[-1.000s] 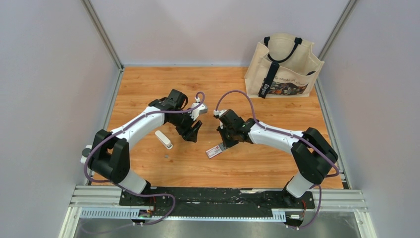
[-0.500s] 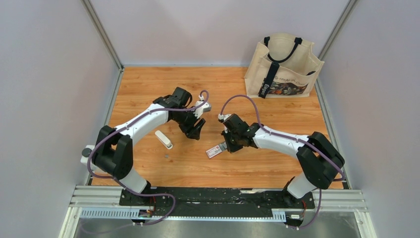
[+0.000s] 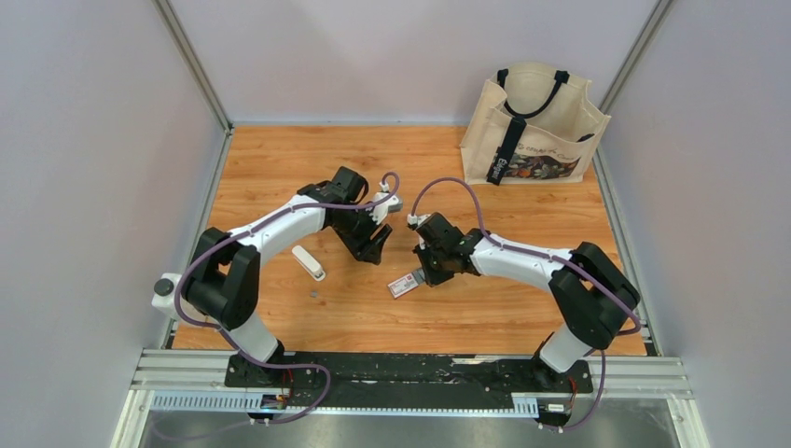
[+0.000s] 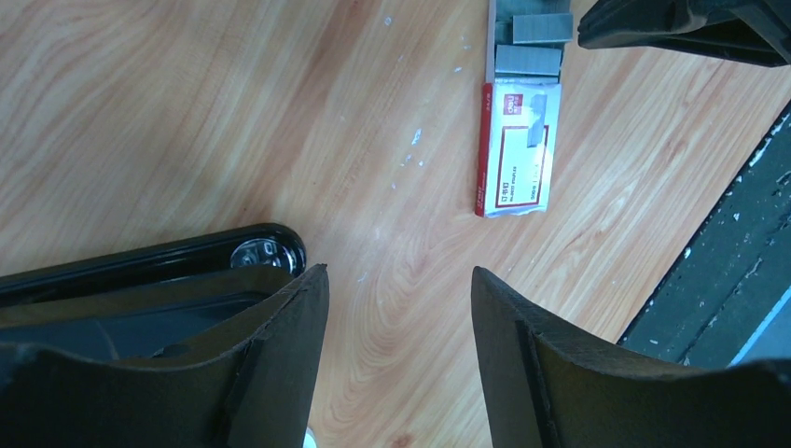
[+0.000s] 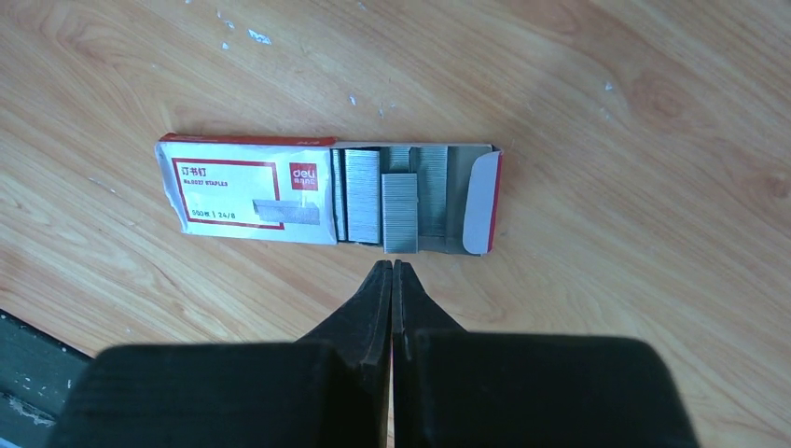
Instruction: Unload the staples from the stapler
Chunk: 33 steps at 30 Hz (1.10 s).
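Observation:
A small white stapler [image 3: 308, 262] lies on the wooden table to the left of my left gripper [image 3: 373, 247]. That gripper is open and empty, low over bare wood [image 4: 399, 273]. Grey staples [image 5: 401, 213] lie as strips in the pulled-out tray of a red-and-white box [image 5: 247, 191], which also shows in the top view [image 3: 403, 286]. My right gripper [image 5: 393, 265] is shut and empty, its tips just short of the tray's near edge. A glossy black part with a metal rivet [image 4: 266, 254] sits beside my left finger; I cannot tell what it is.
A beige tote bag [image 3: 536, 126] stands at the back right. A tiny grey bit [image 3: 315, 295] lies in front of the stapler. The table's dark front rail [image 4: 737, 252] shows beyond the box. Grey walls close in the table on both sides.
My left gripper has moved right, away from the stapler and toward the box. My right gripper has shifted only slightly and stays shut at the box.

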{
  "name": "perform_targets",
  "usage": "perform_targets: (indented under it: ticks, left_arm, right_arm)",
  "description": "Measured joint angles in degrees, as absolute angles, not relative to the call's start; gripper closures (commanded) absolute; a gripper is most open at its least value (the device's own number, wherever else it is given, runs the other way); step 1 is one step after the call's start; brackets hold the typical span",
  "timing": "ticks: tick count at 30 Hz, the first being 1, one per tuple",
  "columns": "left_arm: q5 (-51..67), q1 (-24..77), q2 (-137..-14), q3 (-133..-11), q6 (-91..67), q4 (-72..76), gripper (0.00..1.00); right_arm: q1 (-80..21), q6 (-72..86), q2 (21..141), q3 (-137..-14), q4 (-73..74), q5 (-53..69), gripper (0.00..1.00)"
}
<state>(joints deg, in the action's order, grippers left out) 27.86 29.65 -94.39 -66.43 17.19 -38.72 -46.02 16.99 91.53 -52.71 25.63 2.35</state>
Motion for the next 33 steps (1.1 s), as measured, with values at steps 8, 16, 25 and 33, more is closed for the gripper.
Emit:
perform_targets:
  ticks: [8, 16, 25, 33]
  left_arm:
    - [27.9, 29.3, -92.7, -64.2, 17.2, -38.8, 0.34]
    - [28.1, 27.6, -90.0, -63.3, 17.3, -38.9, 0.34]
    - [28.9, 27.3, -89.7, -62.6, 18.0, -39.7, 0.34]
    - [26.6, 32.5, -87.8, -59.3, 23.9, -40.5, 0.34]
  right_arm:
    - [-46.0, 16.2, 93.2, -55.2, 25.7, 2.5, 1.0]
    - [-44.8, 16.0, 94.0, -55.5, 25.6, 3.6, 1.0]
    - [-44.1, 16.5, 90.7, -54.0, 25.1, 3.7, 0.89]
    - [-36.0, 20.6, 86.0, -51.1, 20.3, 7.9, 0.73]
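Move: The open staples box is close beside the right hand's shut tips: its middle lies about 3 cm to the left, 1 cm ahead and barely 1 cm below. From the left hand the box's middle is some 8 cm to the right, 5 cm back and 6 cm below; the stapler lies about 5 cm to that hand's left and 4 cm ahead, and a loose staple piece roughly 12 cm left and 8 cm back. The right hand, tips shut and low at the open tray's near edge, first creeps about 1.5 cm forward and left in towards the staple strips, then lifts some 3 cm and swings forward and to its right, away from the box, the fingers parting to about a quarter open and the wrist turning roughly 10 degrees clockwise and rolling its left side up about as much. The left hand, still well open and empty, hovers with small shifts to the left, then draws back to about 4 cm from its start, sinking a little at the end, as it leaves the stapler's near end and turns slightly clockwise. ##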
